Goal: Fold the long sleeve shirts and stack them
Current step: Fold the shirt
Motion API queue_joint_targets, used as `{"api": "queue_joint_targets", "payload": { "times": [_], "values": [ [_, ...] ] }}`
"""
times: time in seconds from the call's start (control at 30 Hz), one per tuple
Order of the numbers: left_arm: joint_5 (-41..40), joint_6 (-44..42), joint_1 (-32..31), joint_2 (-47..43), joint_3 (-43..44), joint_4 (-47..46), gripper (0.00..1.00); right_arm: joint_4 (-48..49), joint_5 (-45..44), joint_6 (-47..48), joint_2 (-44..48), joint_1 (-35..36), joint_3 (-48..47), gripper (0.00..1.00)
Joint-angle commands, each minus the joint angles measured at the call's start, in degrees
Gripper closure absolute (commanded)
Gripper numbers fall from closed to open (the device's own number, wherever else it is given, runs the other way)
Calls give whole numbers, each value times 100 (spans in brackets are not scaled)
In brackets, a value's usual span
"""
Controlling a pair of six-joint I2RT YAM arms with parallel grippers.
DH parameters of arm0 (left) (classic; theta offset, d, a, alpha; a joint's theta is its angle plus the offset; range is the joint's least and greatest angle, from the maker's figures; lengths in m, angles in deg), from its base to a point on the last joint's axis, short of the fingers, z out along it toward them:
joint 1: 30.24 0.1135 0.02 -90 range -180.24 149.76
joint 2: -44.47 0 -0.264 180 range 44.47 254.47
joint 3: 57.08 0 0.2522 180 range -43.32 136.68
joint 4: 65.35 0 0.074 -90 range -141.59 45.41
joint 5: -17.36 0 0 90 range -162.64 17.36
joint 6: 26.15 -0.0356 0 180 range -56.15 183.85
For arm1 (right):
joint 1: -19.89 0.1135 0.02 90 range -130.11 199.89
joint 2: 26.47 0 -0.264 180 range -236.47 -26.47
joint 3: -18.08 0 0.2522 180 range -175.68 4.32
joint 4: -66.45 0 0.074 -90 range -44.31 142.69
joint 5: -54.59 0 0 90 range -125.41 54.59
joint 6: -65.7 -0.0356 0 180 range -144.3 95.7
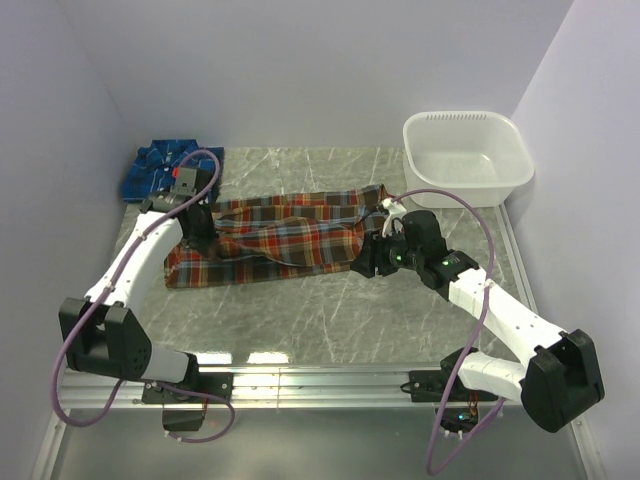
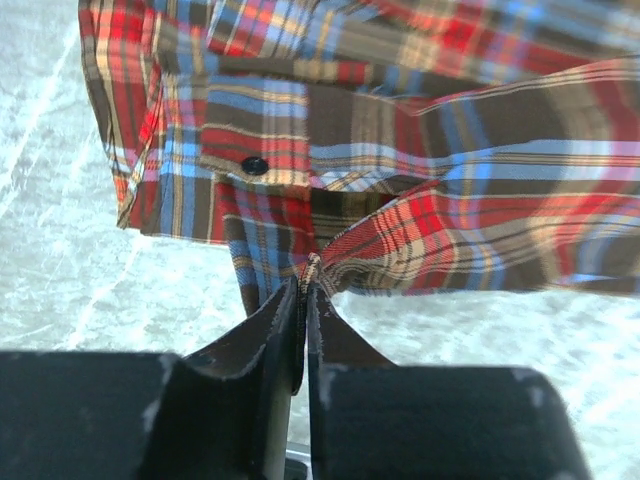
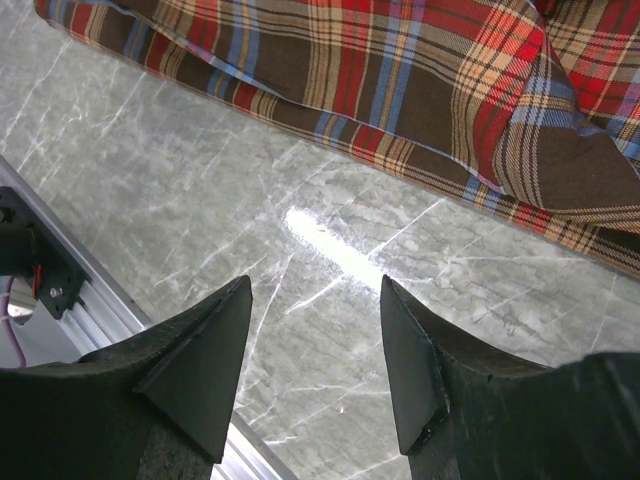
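The red-orange plaid shirt (image 1: 290, 240) lies folded lengthwise into a long band across the middle of the table. My left gripper (image 1: 200, 235) is at its left end. In the left wrist view its jaws (image 2: 305, 285) stand almost together, pinching a fold of the shirt's (image 2: 400, 150) edge at their tips. My right gripper (image 1: 365, 262) hovers at the shirt's right end, open, with only bare table between its fingers (image 3: 215, 350); the shirt (image 3: 400, 80) lies just beyond them. The blue plaid shirt (image 1: 165, 170) sits folded at the back left corner.
A white plastic tub (image 1: 467, 155) stands at the back right. The marble-patterned table (image 1: 330, 310) ends at an aluminium rail (image 1: 320, 378) in front. Walls close in on the left, back and right.
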State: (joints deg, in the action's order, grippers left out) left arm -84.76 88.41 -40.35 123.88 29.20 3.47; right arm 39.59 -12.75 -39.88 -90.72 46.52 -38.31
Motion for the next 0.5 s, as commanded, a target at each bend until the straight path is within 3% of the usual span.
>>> {"api": "queue_joint_targets", "payload": {
  "times": [0.0, 0.03, 0.1, 0.13, 0.17, 0.27, 0.47],
  "values": [
    [-342, 119, -9, 223, -447, -117, 85, 220, 125, -34, -44, 0, 9, 39],
    [-387, 128, 0, 267, -535, -197, 84, 220, 125, -25, -61, -9, 1, 39],
    [-388, 181, 52, 337, -781, -478, 70, 185, 116, -7, -61, -9, 0, 39],
    [-231, 190, 79, 346, -843, -558, 61, 168, 116, 2, -53, -9, 0, 39],
    [-195, 207, 97, 329, -896, -646, 46, 133, 108, 19, -35, 0, 9, 39],
    [-221, 225, 298, 189, -1133, -910, 32, 150, 81, 19, 9, 0, 53, 39],
    [691, 233, 1221, -224, -1748, -1823, 31, 246, 169, -16, -53, -9, 53, 39]
  ]
}}
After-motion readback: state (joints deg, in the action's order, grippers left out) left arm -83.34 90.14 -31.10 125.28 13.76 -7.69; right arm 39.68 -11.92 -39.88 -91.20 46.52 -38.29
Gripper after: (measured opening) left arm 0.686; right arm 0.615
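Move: Straight below the left hand, some 13 cm down and about 3 cm back, runs the near edge of the plaid shirt, where the raised fold still at its fingertips is to lie. The shirt's near left corner is roughly 12 cm to this hand's left and 2 cm back; the blue shirt lies some 27 cm ahead and 11 cm left. From the right hand that laying spot is about 37 cm left, level with it and 12 cm below. Spreading its fingers wide, the left hand lets go of the raised plaid fold while dropping about 8 cm and drawing back 2 cm or so. As the drop eases off, it swings some 4 cm left towards the shirt's left end, turning about 10 degrees counter-clockwise, fingers staying open. ##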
